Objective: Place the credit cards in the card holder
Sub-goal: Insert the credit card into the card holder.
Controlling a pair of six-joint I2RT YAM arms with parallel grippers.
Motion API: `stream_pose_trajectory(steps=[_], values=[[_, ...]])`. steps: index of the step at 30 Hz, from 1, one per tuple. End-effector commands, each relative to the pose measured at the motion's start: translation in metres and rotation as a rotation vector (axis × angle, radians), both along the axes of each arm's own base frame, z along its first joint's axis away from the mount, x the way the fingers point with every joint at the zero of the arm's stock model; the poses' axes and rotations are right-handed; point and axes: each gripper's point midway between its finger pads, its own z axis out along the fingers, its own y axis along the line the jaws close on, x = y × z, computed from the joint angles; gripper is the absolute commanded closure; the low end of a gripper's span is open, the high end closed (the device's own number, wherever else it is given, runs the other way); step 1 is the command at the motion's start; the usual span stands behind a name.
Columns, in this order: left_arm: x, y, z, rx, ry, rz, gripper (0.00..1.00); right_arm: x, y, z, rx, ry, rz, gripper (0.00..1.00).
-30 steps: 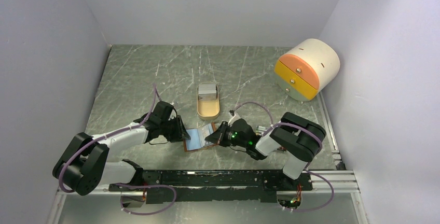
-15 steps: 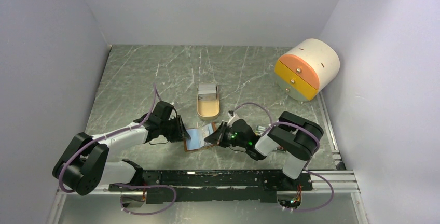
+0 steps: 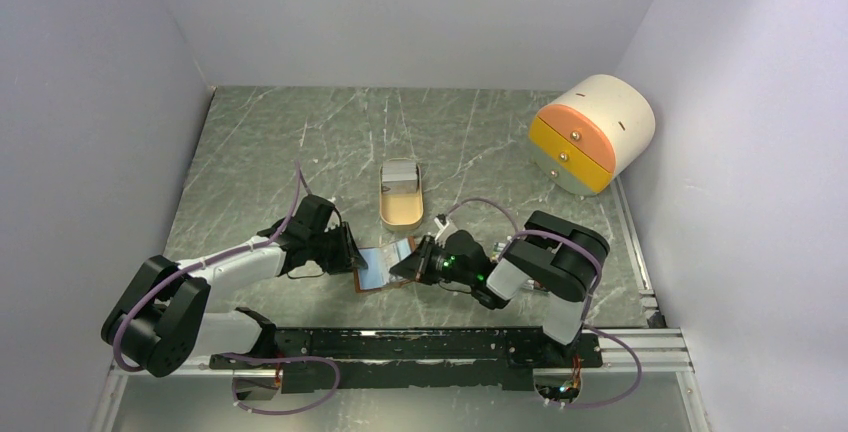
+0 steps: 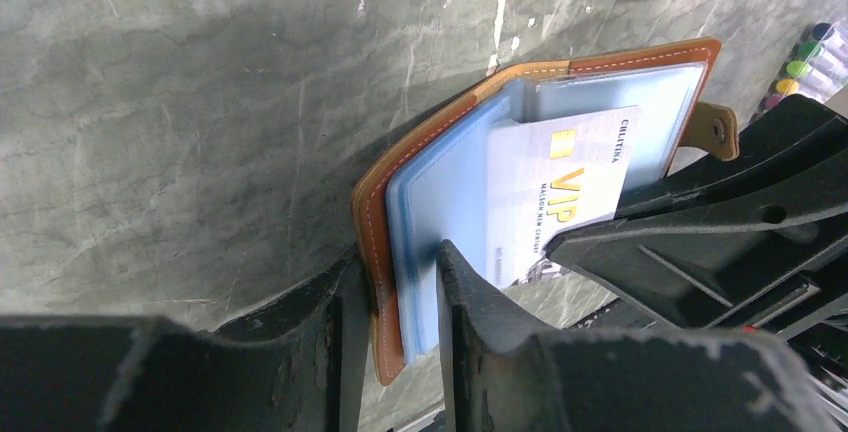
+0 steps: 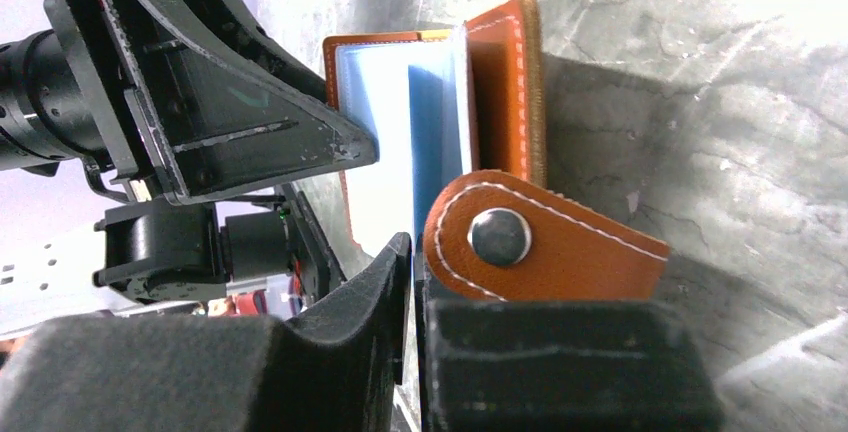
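The card holder, brown leather with light blue sleeves, lies open on the table between the two arms. My left gripper is shut on its near edge, pinching leather and sleeves together. A white credit card with gold VIP lettering lies partly inside a sleeve. My right gripper is shut on that card's free end, just beside the holder's snap tab. From above, the left gripper and the right gripper face each other across the holder.
A beige tray holding more cards sits just behind the holder. A round cream drawer unit with orange and yellow fronts stands at the back right. Coloured pens lie to the right of the holder.
The right arm has edged slightly left, bringing the card closer into the holder. The left arm and the holder have stayed put.
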Motion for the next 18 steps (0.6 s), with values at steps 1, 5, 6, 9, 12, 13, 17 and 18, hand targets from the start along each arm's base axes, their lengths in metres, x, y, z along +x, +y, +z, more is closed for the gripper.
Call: stream_pose_trajectory(steps=[1,5,6,9,12,13,17,18], values=[[0.005,-0.007,0.006,-0.033,-0.020,-0.018,0.66,0.001,0.004,0.003,-0.005,-0.016,0.011,0.88],[0.005,-0.007,0.007,-0.035,-0.021,-0.017,0.66,0.004,-0.004,-0.007,-0.096,-0.005,-0.006,0.69],[0.006,-0.007,0.007,-0.034,-0.021,-0.015,0.66,0.005,-0.006,-0.009,-0.125,-0.016,-0.005,0.65],[0.005,-0.007,0.007,-0.041,-0.023,-0.014,0.66,0.006,-0.017,-0.020,-0.236,-0.010,-0.022,0.61],[0.006,-0.008,0.008,-0.043,-0.025,-0.015,0.66,0.010,-0.020,-0.019,-0.287,-0.041,-0.033,0.59],[0.006,-0.008,0.008,-0.041,-0.022,-0.016,0.66,0.012,-0.020,-0.018,-0.301,-0.050,-0.033,0.59],[0.006,-0.009,0.008,-0.046,-0.021,-0.019,0.66,0.014,-0.011,-0.014,-0.336,-0.074,-0.017,0.59],[0.005,-0.009,0.008,-0.049,-0.019,-0.020,0.66,0.013,-0.009,-0.013,-0.346,-0.079,-0.011,0.59]])
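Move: The card stands partly in the holder at the right fingertips, its middle about 2 cm ahead of the right hand and level with it sideways. The open card holder's middle is some 3 cm left and 1 cm ahead; the card tray is about 15 cm straight ahead. From the left hand, the card lies roughly 7 cm right and 1 cm ahead. The right fingers open, letting go of the card, tip some 10 degrees downward and ease forward about 1 cm. ##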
